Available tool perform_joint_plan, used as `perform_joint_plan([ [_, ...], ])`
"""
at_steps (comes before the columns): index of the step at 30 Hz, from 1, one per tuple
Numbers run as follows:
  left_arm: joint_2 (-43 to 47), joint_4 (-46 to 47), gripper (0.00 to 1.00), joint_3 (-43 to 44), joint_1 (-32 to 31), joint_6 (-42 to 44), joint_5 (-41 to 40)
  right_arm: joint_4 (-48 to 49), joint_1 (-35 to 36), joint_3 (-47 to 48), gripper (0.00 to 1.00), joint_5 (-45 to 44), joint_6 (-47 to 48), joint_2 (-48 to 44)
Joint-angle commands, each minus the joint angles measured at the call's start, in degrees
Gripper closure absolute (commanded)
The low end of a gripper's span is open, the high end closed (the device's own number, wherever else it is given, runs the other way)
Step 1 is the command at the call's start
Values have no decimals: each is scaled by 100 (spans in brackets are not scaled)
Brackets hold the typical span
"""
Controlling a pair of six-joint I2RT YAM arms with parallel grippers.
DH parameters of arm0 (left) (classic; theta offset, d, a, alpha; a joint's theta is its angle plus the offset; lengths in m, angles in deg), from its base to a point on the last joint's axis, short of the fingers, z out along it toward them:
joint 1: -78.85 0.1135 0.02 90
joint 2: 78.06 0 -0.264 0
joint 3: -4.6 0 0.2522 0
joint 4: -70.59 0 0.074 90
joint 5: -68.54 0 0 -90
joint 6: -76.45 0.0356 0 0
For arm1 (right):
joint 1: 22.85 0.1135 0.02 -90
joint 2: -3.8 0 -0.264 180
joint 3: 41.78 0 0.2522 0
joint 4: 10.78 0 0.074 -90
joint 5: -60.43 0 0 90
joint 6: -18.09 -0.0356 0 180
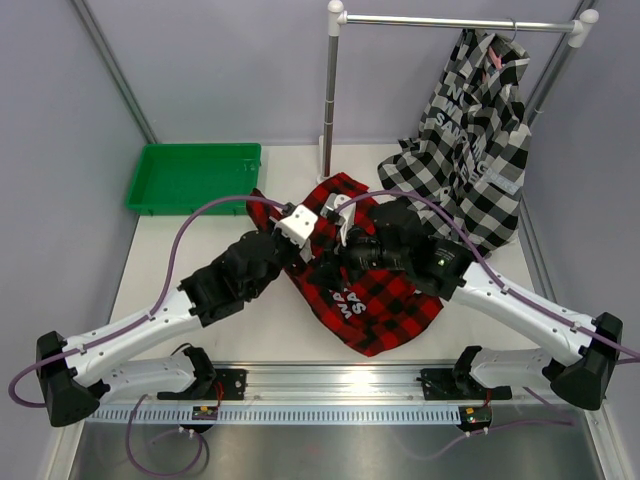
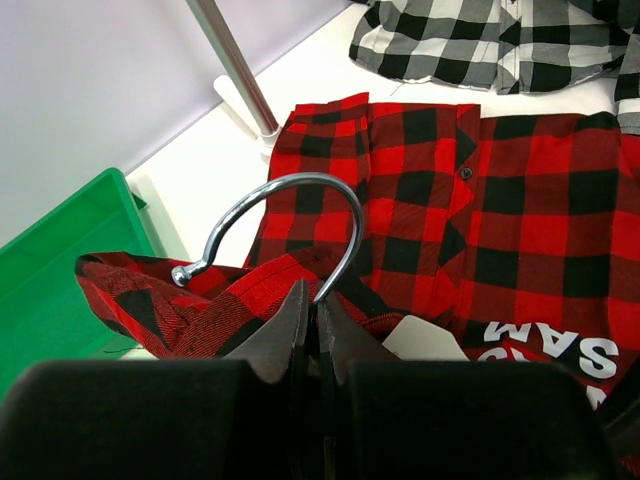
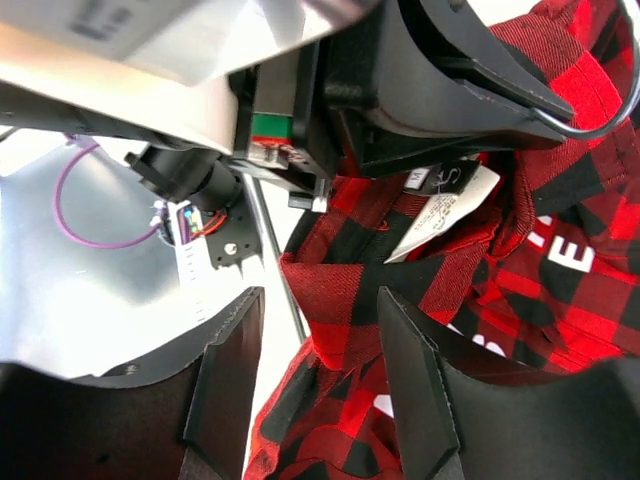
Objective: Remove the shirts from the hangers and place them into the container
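Note:
The red-and-black shirt (image 1: 375, 295) is held up by its hanger between both arms, its white label (image 2: 425, 340) showing at the collar. My left gripper (image 2: 312, 300) is shut on the thin wire hook of the hanger (image 2: 300, 185), which rises out of the shirt's collar. My right gripper (image 3: 320, 345) stands open around a raised fold of the red shirt (image 3: 375, 285), close under the left gripper. The black-and-white shirt (image 1: 480, 130) hangs from the rail at the back right, its hem resting on the table. The green container (image 1: 195, 178) sits at the back left with nothing in it.
The silver rack rail (image 1: 450, 20) crosses the back right on an upright post (image 1: 329, 95), whose foot stands just behind the red shirt. Purple cables loop over both arms. A metal rail (image 1: 340, 385) runs along the near edge between the arm bases.

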State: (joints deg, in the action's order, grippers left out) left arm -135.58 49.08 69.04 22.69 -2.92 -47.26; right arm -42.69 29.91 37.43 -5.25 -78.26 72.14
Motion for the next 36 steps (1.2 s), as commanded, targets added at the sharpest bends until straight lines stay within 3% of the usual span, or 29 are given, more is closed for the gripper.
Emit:
perform_joint_plan([
  [1,47,327,100,364,44,-35,-259,-83,139,284,43,-471,169,110],
  [8,65,256,100,399,53,-53,-311,-119,271,328,49,-770,222,171],
  [19,39,256,100,390,53,-44,-355,-74,297,363,100,-964,231,-118],
  [27,-84,230,100,504,114,-157,-838,-496,367,337,100,-1113,143,-522],
  [36,-593,-33,100,1269,492,-597,-1699,-1041,508,-67,100,-1263,-77,-1313],
])
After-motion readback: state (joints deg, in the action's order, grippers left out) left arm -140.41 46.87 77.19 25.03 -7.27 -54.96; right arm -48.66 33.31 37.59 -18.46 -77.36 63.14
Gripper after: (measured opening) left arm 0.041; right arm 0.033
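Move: A folded edge of the red shirt's neck opening hangs right between the right hand's open fingers, about 1 cm forward, 1 cm left and 2 cm below. From that hand the white tag is some 4 cm forward and 3 cm left, the hanger hook about 10 cm forward and 2 cm left, and the green container roughly 30 cm forward and 27 cm left, some 23 cm lower. From the left hand, which holds the hook, the edge lies about 8 cm back, 1 cm right and 2 cm below. Red cloth beside the white tag gets pinched as the right hand eases about 1 cm down and forward and shuts its half-open fingers. Keeping that grip, it lifts about 4 cm and draws nearly as far to the right, away from the left hand, turning slightly clockwise. The left fingers keep the hook shut between them and stay almost still, then rise and push forward some 3 cm each, turning about 10 degrees counter-clockwise. ##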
